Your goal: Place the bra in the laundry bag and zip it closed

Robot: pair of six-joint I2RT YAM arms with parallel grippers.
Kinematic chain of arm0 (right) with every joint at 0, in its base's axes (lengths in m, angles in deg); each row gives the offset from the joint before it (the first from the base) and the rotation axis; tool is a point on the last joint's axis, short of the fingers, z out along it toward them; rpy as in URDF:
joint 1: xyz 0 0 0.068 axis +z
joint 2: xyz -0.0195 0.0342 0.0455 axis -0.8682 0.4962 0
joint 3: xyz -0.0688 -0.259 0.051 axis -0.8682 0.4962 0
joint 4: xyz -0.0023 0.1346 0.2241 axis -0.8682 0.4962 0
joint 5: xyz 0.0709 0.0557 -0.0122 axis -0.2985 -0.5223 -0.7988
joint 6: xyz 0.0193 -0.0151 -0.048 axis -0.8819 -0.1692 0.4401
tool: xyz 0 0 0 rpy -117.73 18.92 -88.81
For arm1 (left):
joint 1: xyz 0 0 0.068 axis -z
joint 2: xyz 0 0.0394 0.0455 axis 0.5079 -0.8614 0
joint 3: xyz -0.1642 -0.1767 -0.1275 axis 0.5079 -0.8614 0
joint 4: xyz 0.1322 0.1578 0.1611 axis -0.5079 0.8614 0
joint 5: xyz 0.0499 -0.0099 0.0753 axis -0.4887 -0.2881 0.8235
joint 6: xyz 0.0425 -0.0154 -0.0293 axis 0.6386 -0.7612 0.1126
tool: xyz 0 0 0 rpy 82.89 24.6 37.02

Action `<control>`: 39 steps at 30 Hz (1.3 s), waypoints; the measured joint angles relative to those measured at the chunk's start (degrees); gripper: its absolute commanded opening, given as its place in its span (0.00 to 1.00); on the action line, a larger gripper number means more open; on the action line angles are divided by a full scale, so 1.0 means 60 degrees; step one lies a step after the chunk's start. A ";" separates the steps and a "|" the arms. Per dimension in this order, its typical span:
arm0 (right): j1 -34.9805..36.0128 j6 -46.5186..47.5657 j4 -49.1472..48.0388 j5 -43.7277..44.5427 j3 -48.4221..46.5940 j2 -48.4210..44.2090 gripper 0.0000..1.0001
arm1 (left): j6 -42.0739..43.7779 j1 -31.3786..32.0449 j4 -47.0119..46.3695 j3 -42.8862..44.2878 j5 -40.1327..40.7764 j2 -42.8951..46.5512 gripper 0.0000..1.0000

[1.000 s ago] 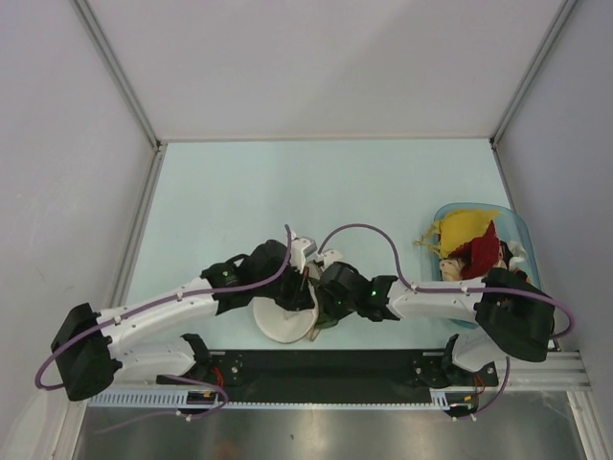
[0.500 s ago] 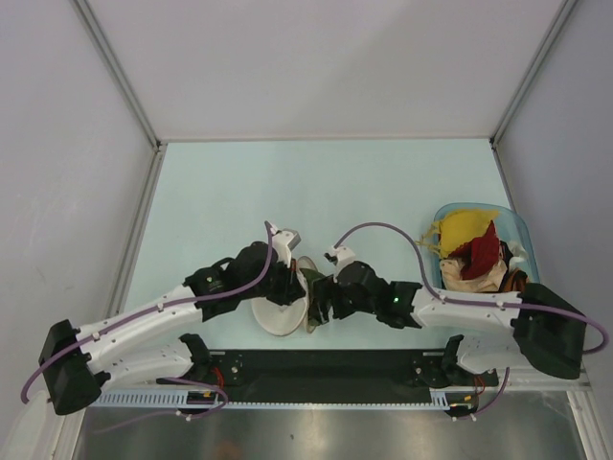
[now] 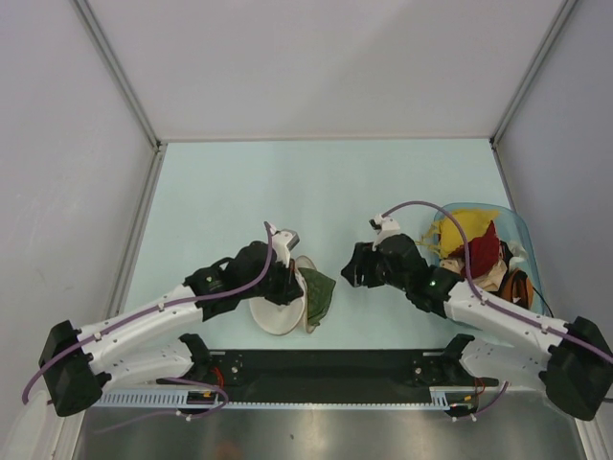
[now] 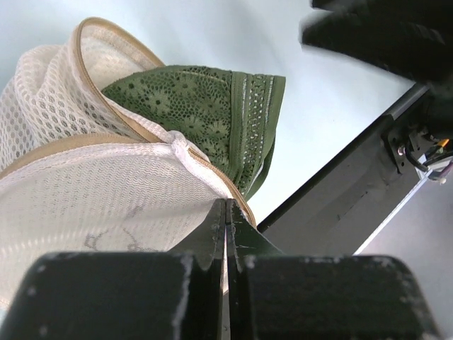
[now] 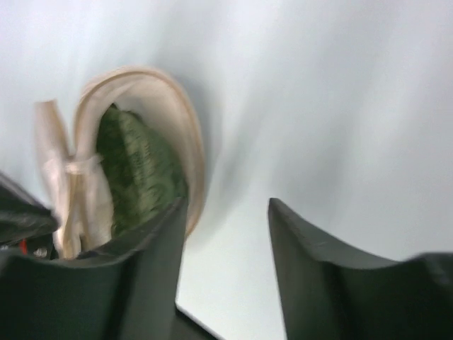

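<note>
The cream-white mesh laundry bag [image 3: 276,314] lies near the table's front edge with its upper half lifted. My left gripper [image 3: 291,284] is shut on that half's rim; in the left wrist view the fingertips [image 4: 228,204] pinch the tan edge of the laundry bag [image 4: 99,191]. The dark olive-green bra [image 3: 319,292] sits in the bag's mouth, one lacy cup [image 4: 205,106] sticking out to the right. My right gripper [image 3: 351,271] hovers open to the right of the bag, apart from it. Its wrist view shows the bra [image 5: 134,170] and the bag's rim [image 5: 185,134] beyond the empty open gripper [image 5: 226,205].
A translucent blue tub [image 3: 520,230] at the right holds yellow [image 3: 462,228], red [image 3: 482,249] and pale garments. The black mounting rail [image 3: 326,364] runs along the near edge. Grey walls close in the table on three sides.
My right gripper has opened, let go of the bra and drawn back to the right, away from the bag. The bra now rests in the bag's mouth. The left gripper keeps its hold.
</note>
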 measured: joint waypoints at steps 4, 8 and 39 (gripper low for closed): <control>-0.0612 0.0455 -0.0827 -0.0248 -0.0069 0.1282 0.53 | -0.0004 0.0000 0.0007 -0.0058 -0.0076 0.0000 0.00; -0.0783 0.1257 -0.1639 -0.0896 -0.0514 0.2962 0.57 | -0.0004 0.0000 -0.0011 -0.0058 -0.0149 0.0000 0.00; 0.0372 0.1690 -0.2543 -0.1661 -0.1173 0.4470 0.00 | -0.0455 -0.0324 0.1188 -0.0080 0.1169 0.0714 0.09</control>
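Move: The laundry bag's free rim, on the far right side of its mouth, lies about 9 cm left of the right hand, 2 cm ahead and 9 cm below. The bra in the mouth is some 11 cm left of that hand and 3 cm back, the bag's pale round panel roughly 21 cm left and 9 cm back, both about 10 cm down. From the left hand, shut on the bag's seam, that rim lies about 7 cm ahead, 6 cm right and 7 cm below. The bag's free rim beside the bra is what the right hand goes for: half-open, it swings forward and down, then left and further down, about 9 cm leftward in all, turning some 20 degrees counter-clockwise. It shuts its fingers, pinching the rim, then eases up about 2 cm. The left hand keeps its pinch on the seam, nearly still, until it draws left about 3 cm at the end. ##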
